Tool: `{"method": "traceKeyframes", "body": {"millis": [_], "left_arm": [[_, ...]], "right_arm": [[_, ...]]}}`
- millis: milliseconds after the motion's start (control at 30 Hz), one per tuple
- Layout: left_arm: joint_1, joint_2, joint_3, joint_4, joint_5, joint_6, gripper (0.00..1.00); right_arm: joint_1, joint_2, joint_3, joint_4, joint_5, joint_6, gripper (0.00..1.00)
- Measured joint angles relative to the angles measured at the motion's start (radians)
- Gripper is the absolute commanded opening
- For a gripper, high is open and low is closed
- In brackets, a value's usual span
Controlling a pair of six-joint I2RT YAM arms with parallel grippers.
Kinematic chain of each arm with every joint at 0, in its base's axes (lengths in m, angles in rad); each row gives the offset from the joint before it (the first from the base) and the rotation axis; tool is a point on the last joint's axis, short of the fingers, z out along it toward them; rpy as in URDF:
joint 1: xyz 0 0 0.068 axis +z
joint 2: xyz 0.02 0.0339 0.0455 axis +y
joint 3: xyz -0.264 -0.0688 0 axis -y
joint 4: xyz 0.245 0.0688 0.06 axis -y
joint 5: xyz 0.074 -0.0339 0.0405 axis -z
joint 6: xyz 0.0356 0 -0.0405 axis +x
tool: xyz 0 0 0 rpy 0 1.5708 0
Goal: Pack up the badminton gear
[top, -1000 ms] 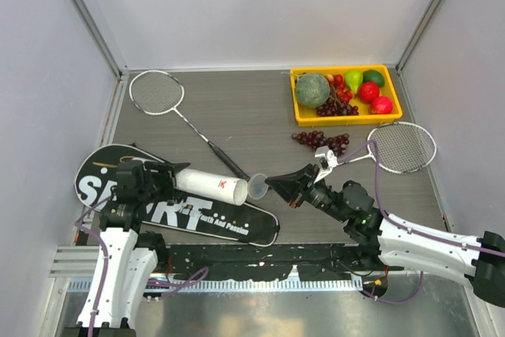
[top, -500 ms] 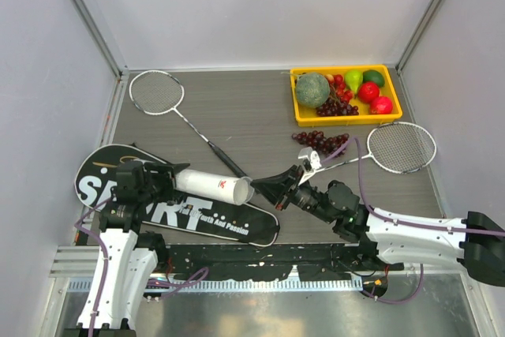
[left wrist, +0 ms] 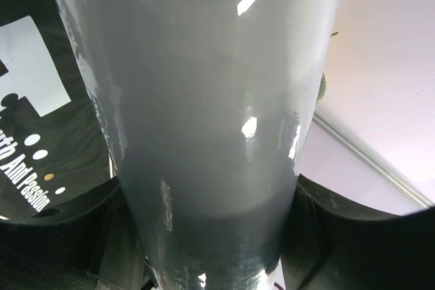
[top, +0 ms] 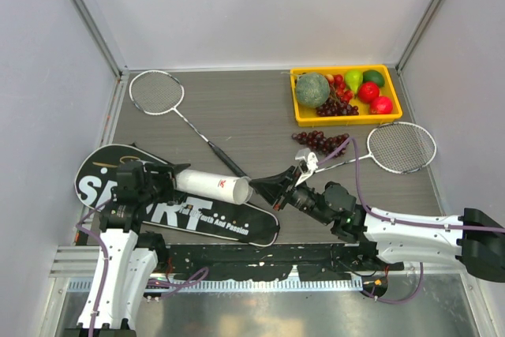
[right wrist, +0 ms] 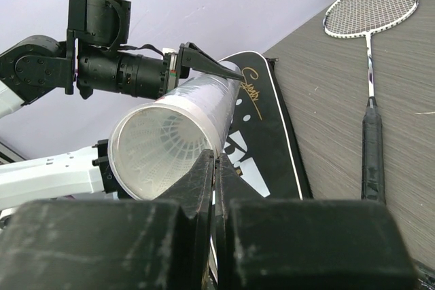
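My left gripper [top: 170,179] [left wrist: 204,236] is shut on the long white tube [top: 211,184] [left wrist: 204,100], holding it over the black "SPORT" bag [top: 197,215] with its open end pointing right. At that mouth my right gripper [top: 260,185] [right wrist: 216,161] is shut on the edge of the tube's clear round lid. One silver-headed racket [top: 156,92] [right wrist: 370,8] lies at the far left, its handle reaching toward the tube. The other racket [top: 401,147] lies at the right.
A yellow tray [top: 347,119] of fruit stands at the back right, with a dark red grape bunch [top: 319,141] on the table just in front of it. Grey walls close the table in at the left, back and right.
My right gripper has moved left with the clear lid, bringing it from just outside the tube's mouth up against it. The left arm and the tube have stayed still.
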State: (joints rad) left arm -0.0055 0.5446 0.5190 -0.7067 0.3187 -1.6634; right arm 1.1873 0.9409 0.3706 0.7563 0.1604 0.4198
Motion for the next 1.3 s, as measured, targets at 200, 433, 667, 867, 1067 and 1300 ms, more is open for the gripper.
{"method": "traceKeyframes", "body": {"millis": [200, 433, 667, 867, 1067, 1300], "left_arm": [[0.0, 0.0, 0.0, 0.002, 0.007, -0.006, 0.0], [0.0, 0.0, -0.001, 0.007, 0.007, -0.006, 0.0], [0.0, 0.001, -0.006, 0.014, 0.009, -0.009, 0.0], [0.001, 0.001, -0.008, 0.018, 0.008, -0.013, 0.0], [0.001, 0.0, -0.011, 0.021, 0.011, -0.012, 0.0], [0.001, -0.001, -0.013, 0.021, 0.019, -0.012, 0.0]], "right_arm": [[0.005, 0.0, 0.0, -0.001, 0.014, 0.0, 0.05], [0.026, 0.003, 0.001, -0.002, 0.027, -0.003, 0.05], [0.033, 0.042, 0.023, -0.004, 0.045, -0.004, 0.05], [0.035, 0.055, 0.035, -0.009, 0.059, -0.004, 0.19], [0.039, 0.054, 0.037, -0.025, 0.063, 0.005, 0.45], [0.04, 0.047, 0.038, -0.041, 0.062, 0.007, 0.56]]}}
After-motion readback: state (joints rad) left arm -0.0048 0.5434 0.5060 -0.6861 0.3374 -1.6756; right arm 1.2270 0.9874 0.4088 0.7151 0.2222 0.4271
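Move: The right hand, closed on the clear lid, is at the shuttlecock tube's open mouth: the mouth's middle is some 3 cm to its left and 1–2 cm back, at about its height. On the table some 24 cm below, the far racket's handle lies about 20 cm ahead and 12 cm left, the near racket's handle 14 cm ahead and 5 cm right. From the left hand, holding the tube, the mouth is roughly 15 cm right, 6 cm back and 6 cm up. Leftward and slightly down, the right hand eases only about 1 cm in towards the tube's mouth, its wrist nearly unturned. It then halts at the rim and spreads its nearly shut fingers to about half open. The left hand stays in place and keeps its grip round the tube to hold it against this. ##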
